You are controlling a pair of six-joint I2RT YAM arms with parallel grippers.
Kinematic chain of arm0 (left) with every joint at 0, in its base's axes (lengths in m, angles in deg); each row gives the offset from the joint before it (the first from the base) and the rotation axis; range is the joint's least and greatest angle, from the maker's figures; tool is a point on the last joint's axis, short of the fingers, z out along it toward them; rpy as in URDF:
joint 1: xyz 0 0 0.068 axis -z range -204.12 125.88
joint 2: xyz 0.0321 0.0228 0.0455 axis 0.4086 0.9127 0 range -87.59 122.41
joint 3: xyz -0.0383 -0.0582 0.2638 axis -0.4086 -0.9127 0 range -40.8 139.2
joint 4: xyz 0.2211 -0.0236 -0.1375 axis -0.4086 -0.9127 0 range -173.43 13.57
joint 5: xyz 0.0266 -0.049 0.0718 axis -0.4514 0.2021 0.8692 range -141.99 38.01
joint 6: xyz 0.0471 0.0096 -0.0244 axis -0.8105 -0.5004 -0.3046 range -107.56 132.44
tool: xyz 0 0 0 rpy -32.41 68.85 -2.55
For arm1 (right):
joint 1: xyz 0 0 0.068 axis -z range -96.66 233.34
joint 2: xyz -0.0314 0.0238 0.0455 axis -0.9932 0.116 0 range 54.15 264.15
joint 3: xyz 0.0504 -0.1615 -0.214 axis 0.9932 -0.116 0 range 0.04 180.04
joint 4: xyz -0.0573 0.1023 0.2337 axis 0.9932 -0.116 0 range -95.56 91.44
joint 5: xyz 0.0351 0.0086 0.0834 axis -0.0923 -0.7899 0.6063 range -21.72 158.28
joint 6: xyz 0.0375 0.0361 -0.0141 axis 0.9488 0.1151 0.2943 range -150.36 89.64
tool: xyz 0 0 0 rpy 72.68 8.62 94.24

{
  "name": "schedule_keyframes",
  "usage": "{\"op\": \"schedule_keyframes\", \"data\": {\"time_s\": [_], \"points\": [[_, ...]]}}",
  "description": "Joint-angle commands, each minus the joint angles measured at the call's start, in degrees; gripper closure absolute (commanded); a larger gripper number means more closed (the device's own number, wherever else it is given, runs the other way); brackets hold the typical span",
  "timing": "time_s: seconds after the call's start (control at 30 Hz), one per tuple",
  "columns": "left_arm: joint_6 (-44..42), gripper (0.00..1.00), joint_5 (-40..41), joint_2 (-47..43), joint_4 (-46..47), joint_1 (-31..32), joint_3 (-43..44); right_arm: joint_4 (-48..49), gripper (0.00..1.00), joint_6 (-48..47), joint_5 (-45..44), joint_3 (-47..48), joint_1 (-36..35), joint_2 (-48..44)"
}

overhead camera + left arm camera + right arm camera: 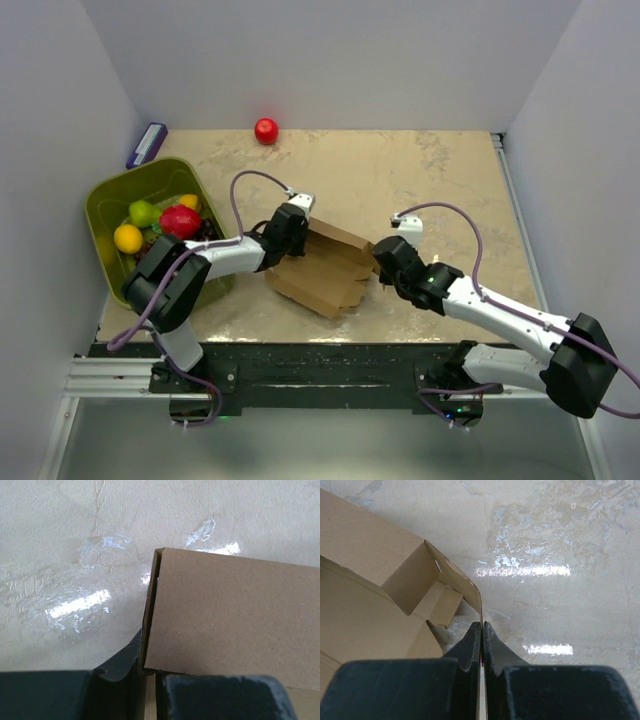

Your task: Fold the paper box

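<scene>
The paper box [322, 270] is plain brown cardboard, partly folded, lying in the middle of the table between the two arms. My left gripper [284, 243] is at its left end, shut on a doubled cardboard edge [148, 630]; a flat brown panel [235, 615] stretches away to the right. My right gripper [384, 262] is at the box's right end. Its fingertips [474, 632] are pressed together on a thin upright flap [470, 587]. Left of that flap an open inner corner of the box [415, 587] with a small tab shows.
An olive-green bin [110, 200] with several fruits stands at the left, close to the left arm. A red ball [266, 130] lies at the back centre, and a small blue-and-white item [147, 144] rests at the back left. The walls [60, 120] enclose the table.
</scene>
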Motion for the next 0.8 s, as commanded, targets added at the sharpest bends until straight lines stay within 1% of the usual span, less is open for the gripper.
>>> {"op": "schedule_keyframes", "data": {"time_s": [0.0, 0.13, 0.23, 0.27, 0.33, 0.37, 0.43, 0.47, 0.53, 0.57, 0.63, 0.67, 0.77], "points": [[2.6, 1.00, 7.2, 0.9, 1.5, -0.6, 0.0, -0.5, 1.00, 1.0, -2.5, 0.3, -0.4, -1.2], [4.3, 1.00, 7.3, -1.2, 7.2, 0.0, -3.7, 3.7, 1.00, 0.5, -2.9, -2.2, -0.5, -1.7], [4.2, 0.88, 6.9, -3.0, 10.6, 1.4, -6.0, 7.6, 1.00, -1.5, -3.2, -4.2, -0.5, -1.6], [3.5, 0.80, 6.9, -4.0, 11.4, 2.0, -6.7, 8.7, 1.00, -2.7, -3.4, -4.7, -0.6, -1.6], [3.6, 0.73, 5.9, -5.5, 12.9, 2.2, -8.0, 9.6, 1.00, -5.2, -3.6, -4.9, -0.6, -1.4], [3.4, 0.66, 5.2, -6.1, 13.5, 2.2, -8.5, 10.2, 1.00, -6.1, -3.6, -5.0, -0.6, -1.5], [3.4, 0.58, 3.7, -7.8, 14.3, 2.2, -9.5, 10.4, 1.00, -7.1, -3.8, -5.1, -0.6, -1.8], [3.4, 0.49, 3.0, -8.3, 14.4, 2.2, -9.8, 12.2, 1.00, -7.8, -3.0, -5.6, -0.5, -2.0], [3.3, 0.42, 0.8, -10.0, 14.6, 2.2, -10.5, 13.0, 1.00, -8.8, -2.1, -5.9, -0.6, -2.4], [3.3, 0.36, -0.1, -10.6, 14.6, 2.2, -10.8, 13.1, 1.00, -8.8, -2.0, -5.9, -0.6, -2.3], [3.2, 0.30, -2.4, -13.0, 14.6, 2.2, -12.0, 13.2, 1.00, -9.4, -1.8, -5.8, -0.6, -2.4], [3.2, 0.26, -3.0, -13.8, 14.4, 2.2, -12.6, 13.2, 1.00, -9.4, -1.8, -5.6, -0.6, -2.4], [2.5, 0.19, -6.5, -18.0, 12.2, 2.2, -13.5, 13.1, 1.00, -9.8, -2.0, -5.2, -0.6, -2.1]]}}
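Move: The left end of the box's far wall is already pinched in the left fingers, right at the hand. That wall's middle lies about 8 cm to the right and 1 cm ahead, and the box's right end flap about 17 cm right, 5 cm back and slightly higher. The right hand already grips this end flap; from it the far wall's middle is some 9 cm left, 6 cm ahead and slightly lower. The far wall's left end is let go: after barely moving at first, the left hand spreads its fingers wide while drawing back about 3 cm, then rises nearly 4 cm off the wall, tilting moderately. The right hand keeps its pinch on the end flap, dipping about 1 cm and recovering as it eases slightly forward. ##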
